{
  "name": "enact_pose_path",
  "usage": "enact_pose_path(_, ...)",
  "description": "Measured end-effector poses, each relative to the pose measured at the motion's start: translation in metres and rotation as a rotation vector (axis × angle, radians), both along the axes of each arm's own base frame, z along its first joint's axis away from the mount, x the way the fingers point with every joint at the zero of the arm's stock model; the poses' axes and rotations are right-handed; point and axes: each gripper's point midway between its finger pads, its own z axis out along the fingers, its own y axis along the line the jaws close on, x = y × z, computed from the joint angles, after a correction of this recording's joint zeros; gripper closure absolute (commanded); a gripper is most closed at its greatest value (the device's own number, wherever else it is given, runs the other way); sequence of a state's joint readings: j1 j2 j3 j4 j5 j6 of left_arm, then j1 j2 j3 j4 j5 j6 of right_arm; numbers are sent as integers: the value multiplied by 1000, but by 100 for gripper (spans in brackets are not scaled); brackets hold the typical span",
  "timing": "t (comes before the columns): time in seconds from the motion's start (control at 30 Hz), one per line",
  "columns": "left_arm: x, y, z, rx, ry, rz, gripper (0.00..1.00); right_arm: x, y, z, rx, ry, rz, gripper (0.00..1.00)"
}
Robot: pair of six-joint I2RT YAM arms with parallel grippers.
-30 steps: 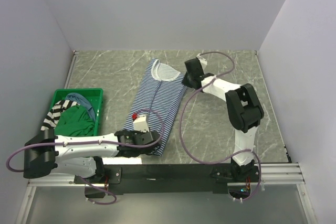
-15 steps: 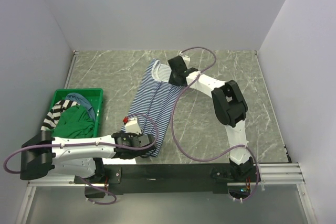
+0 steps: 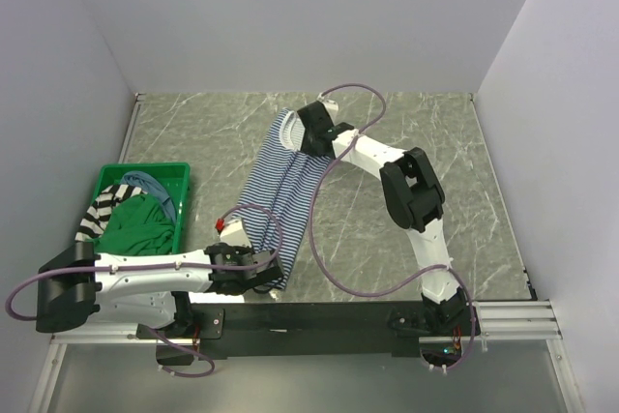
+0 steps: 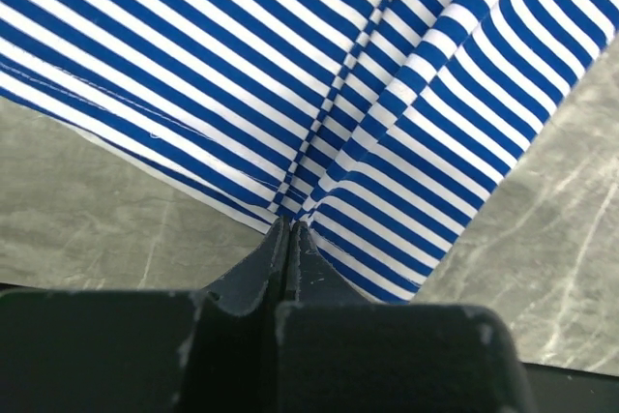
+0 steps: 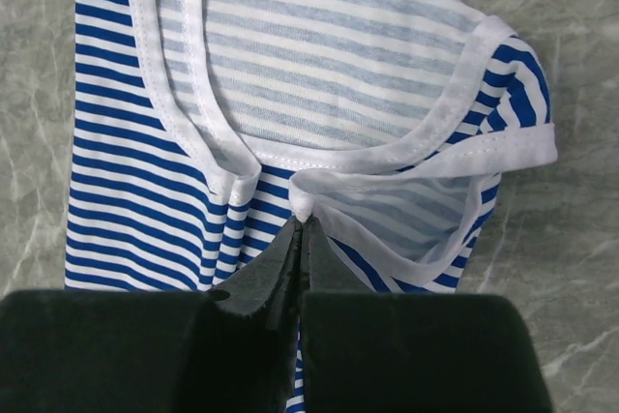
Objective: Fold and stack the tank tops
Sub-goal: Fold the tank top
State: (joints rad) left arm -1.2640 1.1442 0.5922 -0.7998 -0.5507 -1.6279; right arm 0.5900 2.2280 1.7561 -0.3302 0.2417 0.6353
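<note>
A thin navy-white striped tank top [image 3: 283, 186] lies lengthwise on the marble table, its right side drawn over toward the left. My left gripper [image 3: 259, 270] is shut on its near hem [image 4: 290, 215], the cloth fanning out from the pinch. My right gripper [image 3: 311, 132] is shut on the white-bound armhole edge [image 5: 304, 202] at the far end, next to the neckline. A green tank top [image 3: 138, 224], a bold black-white striped one [image 3: 104, 205] and a dusty blue one [image 3: 155, 186] sit heaped in the bin.
The green plastic bin [image 3: 179, 173] stands at the left of the table, beside the left arm. Grey walls close in the table at the back and both sides. Bare marble [image 3: 416, 142] shows to the right of the striped top.
Both grippers have moved left with the striped top's right edge, folding it over the left half. The top now looks narrower. The right arm has stretched further across.
</note>
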Motion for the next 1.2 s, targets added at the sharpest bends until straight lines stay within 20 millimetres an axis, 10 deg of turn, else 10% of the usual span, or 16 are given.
enact_pose_path(0.87,3,21,-4,32,-1,94,99,5,27,-7,63,-8,61,93)
enact_pose_path(1.2,0,28,4,53,4,87,61,9,36,-8,89,-27,94,54)
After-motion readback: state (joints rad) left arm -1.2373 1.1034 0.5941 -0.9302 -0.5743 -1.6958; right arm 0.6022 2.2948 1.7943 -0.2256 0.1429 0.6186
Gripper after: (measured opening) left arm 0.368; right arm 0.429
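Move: Both grippers are shut on the tank top's right-hand folded flap. The left one holds its bottom hem, with the left panel's fold line about 2 cm to its left and 1 cm ahead, the hem's right corner some 4 cm right and 2 cm back, and the table's front edge about 4 cm straight back. The right one pinches the white armhole trim; the left panel's trim corner lies about 3 cm left and 1 cm ahead, the shoulder end roughly 8 cm right and 2 cm ahead. Bring the flap's pinched edge over to the left panel with both grippers together: slide the left gripper some 3 cm to the left, keeping it low, and carry the right one about 3.5 cm left, dipping about 1 cm near the end. Then open both to under half and let go of hem and trim, starting to ease upwards, each turned about 5 degrees counter-clockwise. ##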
